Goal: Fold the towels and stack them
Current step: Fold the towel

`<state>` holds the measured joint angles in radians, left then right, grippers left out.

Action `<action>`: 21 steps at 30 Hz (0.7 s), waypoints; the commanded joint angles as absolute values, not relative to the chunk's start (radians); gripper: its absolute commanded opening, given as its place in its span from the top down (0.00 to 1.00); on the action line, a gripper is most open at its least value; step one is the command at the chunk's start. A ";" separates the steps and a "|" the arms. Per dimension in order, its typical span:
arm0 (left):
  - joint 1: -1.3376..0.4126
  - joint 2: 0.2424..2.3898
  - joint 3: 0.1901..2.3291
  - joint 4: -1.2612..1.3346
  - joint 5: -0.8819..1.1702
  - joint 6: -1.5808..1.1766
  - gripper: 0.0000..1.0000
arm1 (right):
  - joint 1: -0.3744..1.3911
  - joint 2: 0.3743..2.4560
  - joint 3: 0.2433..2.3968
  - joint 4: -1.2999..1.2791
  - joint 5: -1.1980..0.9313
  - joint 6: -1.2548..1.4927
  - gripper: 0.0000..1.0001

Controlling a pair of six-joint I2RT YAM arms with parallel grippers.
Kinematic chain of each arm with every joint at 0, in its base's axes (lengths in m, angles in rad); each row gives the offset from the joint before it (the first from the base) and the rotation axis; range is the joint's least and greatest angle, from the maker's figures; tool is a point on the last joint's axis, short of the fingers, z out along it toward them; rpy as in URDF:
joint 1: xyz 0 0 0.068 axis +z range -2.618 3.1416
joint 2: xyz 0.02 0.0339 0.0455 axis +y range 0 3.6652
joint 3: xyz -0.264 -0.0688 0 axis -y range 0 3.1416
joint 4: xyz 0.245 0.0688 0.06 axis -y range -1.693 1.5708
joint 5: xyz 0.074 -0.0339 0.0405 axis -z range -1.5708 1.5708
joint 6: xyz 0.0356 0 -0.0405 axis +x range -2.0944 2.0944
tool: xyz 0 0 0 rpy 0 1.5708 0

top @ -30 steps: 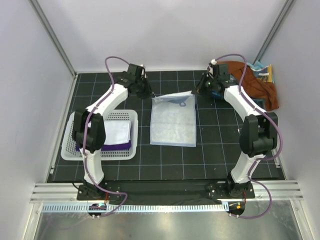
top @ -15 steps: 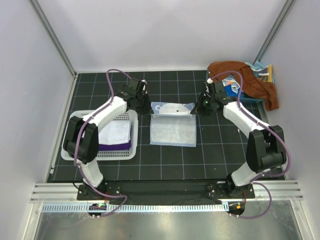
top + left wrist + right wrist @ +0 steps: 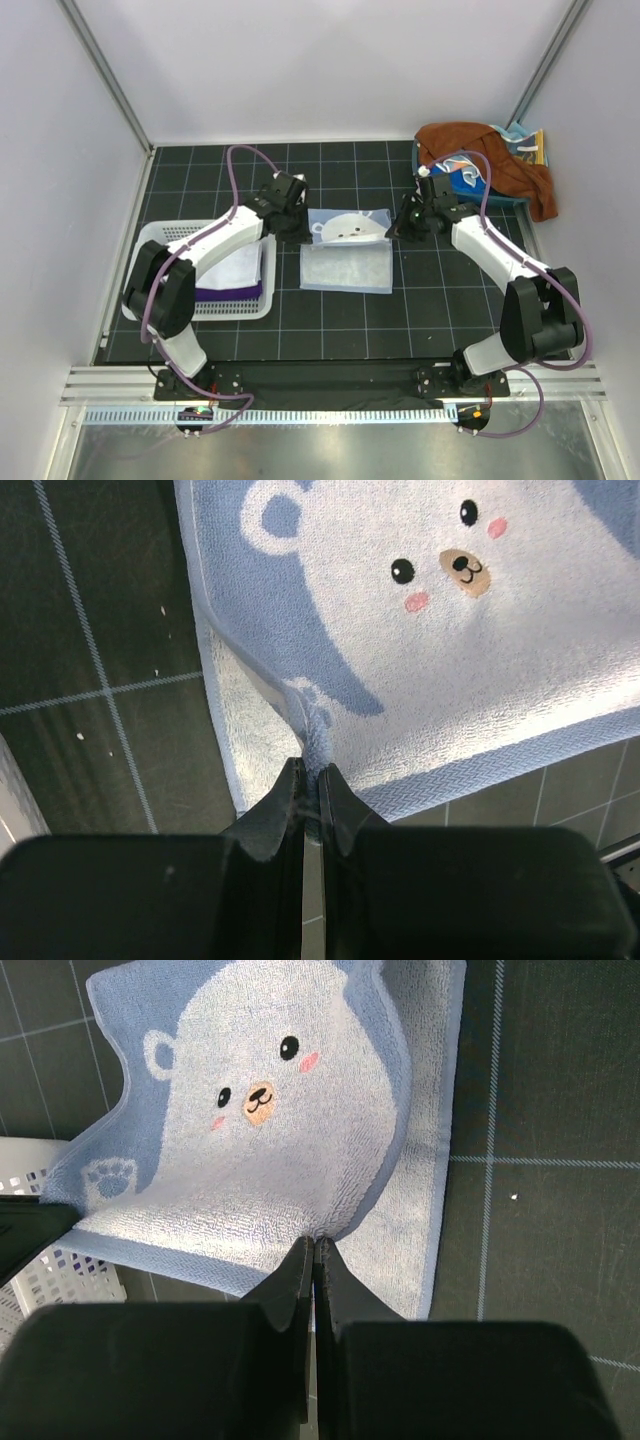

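Note:
A light blue towel [image 3: 346, 262] lies in the middle of the mat. Its far edge is lifted and folded toward me, so the white bear face [image 3: 348, 226] shows. My left gripper [image 3: 303, 232] is shut on the towel's left far corner. In the left wrist view the cloth [image 3: 430, 610] is pinched between the fingertips of that gripper [image 3: 312, 775]. My right gripper [image 3: 392, 230] is shut on the right far corner, and its wrist view shows the gripper [image 3: 314, 1245] nipping the towel [image 3: 250, 1140]. A white towel [image 3: 235, 262] lies on a dark purple one [image 3: 235, 292] in the basket. A rust-brown towel [image 3: 505, 165] is heaped at the back right.
The white slotted basket [image 3: 140, 295] stands on the left of the mat, close to the left arm. More coloured cloth [image 3: 466, 182] lies under the rust-brown heap beside the right arm's wrist. Grey walls enclose the mat on three sides.
Both grippers have moved toward the near side, carrying the towel's far edge over the rest of it. The bear face has turned up into view and the flat part looks shorter.

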<state>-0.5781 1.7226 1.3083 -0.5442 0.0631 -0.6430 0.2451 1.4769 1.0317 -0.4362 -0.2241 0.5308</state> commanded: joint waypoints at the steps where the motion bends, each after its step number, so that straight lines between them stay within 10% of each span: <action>1: -0.594 1.669 1.293 -0.561 0.009 -0.624 1.00 | 0.253 1.421 1.011 -0.429 -0.195 0.528 0.99; 21: -0.661 1.672 1.232 -0.563 -0.058 -0.638 1.00 | 0.302 1.416 0.882 -0.377 -0.167 0.540 0.99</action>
<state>-0.6540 1.6985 1.2472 -0.5587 -0.0265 -0.6456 0.2947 1.4311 0.8879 -0.4229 -0.1894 0.5320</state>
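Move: I still hold the towel's lifted edge pinched at both ends. Its lower layer's near-left corner lies about 8 cm back, 1 cm left and 7 cm below my left hand, and its near-right corner about 8 cm back, level sideways and 8 cm below my right. From my left hand the white basket is some 22 cm left and 3 cm back; from my right hand the blue bin is about 19 cm right and 16 cm out. Both hands, fingers still shut on the edge, draw it back over the lower layer towards its near edge and sink as they go. My right hand travels about 4 cm back and nearly as far down, dropping mostly in the second half; my left goes about 2.5 cm back and 1.5 cm down, rolling roughly 5 degrees. ##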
